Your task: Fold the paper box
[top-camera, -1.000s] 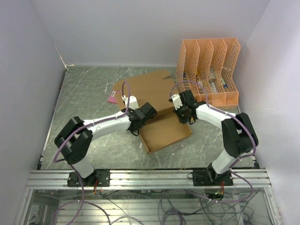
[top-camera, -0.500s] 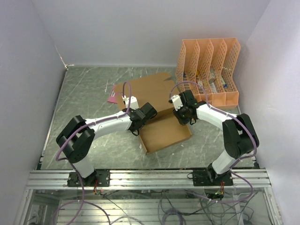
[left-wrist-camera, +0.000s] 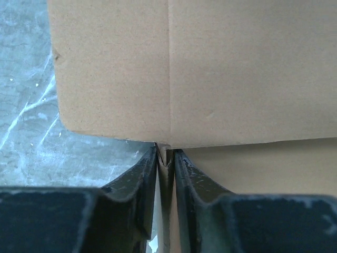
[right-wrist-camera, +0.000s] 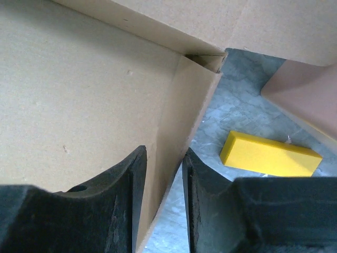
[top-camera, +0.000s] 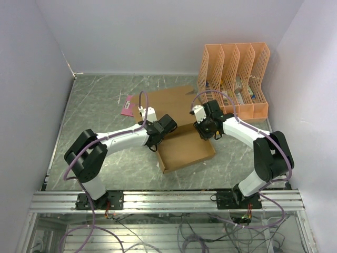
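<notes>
The paper box (top-camera: 185,149) of brown cardboard sits mid-table as a shallow tray, its big lid flap (top-camera: 167,101) lying behind it. My left gripper (top-camera: 162,128) is at the tray's far-left corner. In the left wrist view its jaws (left-wrist-camera: 166,151) pinch the upright wall edge, and the flap (left-wrist-camera: 210,68) fills the view beyond. My right gripper (top-camera: 203,129) is at the far-right corner. In the right wrist view it (right-wrist-camera: 164,153) stands open astride the right wall (right-wrist-camera: 181,116), with a gap at the outer finger.
An orange lattice file organizer (top-camera: 234,79) stands at the back right, close behind the right arm. A small pink card (top-camera: 127,107) lies left of the flap. A yellow block (right-wrist-camera: 268,154) rests on the table just outside the box's right wall.
The right jaws have come apart off the box's right wall. Both wrists have shifted slightly toward the back, and the lid flap has drawn in a little.
</notes>
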Tool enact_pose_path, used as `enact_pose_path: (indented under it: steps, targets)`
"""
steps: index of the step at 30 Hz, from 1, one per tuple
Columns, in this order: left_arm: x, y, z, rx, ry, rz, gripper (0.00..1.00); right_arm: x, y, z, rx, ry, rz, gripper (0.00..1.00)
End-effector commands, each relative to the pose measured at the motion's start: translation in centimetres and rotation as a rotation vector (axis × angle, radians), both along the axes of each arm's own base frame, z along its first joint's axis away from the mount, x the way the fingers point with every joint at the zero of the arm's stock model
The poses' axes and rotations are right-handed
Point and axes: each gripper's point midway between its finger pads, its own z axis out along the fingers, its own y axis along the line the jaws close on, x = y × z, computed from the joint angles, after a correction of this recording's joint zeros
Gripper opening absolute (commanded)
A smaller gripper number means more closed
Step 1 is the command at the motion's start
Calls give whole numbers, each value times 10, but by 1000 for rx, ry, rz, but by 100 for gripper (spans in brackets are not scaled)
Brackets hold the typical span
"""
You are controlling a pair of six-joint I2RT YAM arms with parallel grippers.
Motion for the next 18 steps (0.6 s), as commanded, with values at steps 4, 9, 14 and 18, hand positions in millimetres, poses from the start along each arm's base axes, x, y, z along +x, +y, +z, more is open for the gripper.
enact_pose_path:
  steps: [4,9,14,18]
  targets:
    - [11,-12,7,-32,-27,-7,39,-4,5,0,42,14,-1,33]
    - [7,-14,6,-34,-13,-25,51,-7,6,-1,56,17,-9,33]
    - [-4,-14,9,-46,5,-50,56,-10,6,-1,74,14,-15,33]
    - [-19,-21,11,-73,25,-91,55,-12,5,-2,79,10,-20,33]
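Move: The left fingers pinch the left side wall close to its far corner, the wall's middle lying some 5 cm back, 1 cm right and 2 cm lower. From this hand the box floor's middle is about 11 cm right, 1 cm back and 4 cm down, and the lid panel's middle about 18 cm ahead and 4 cm right, slightly lower. The right gripper straddles the right side wall, whose middle is about 3 cm back, 2 cm right and 2 cm below; the yellow block lies roughly 5 cm right, 3 cm ahead and 3 cm below that hand. Open the left fingers to about twice their gap and let go of the left wall's flap, easing the gripper only some 1 cm right and slightly back at the end. Meanwhile draw the right gripper about 1.5 cm back along the right wall and 1 cm down, its part-open fingers kept astride that wall. ##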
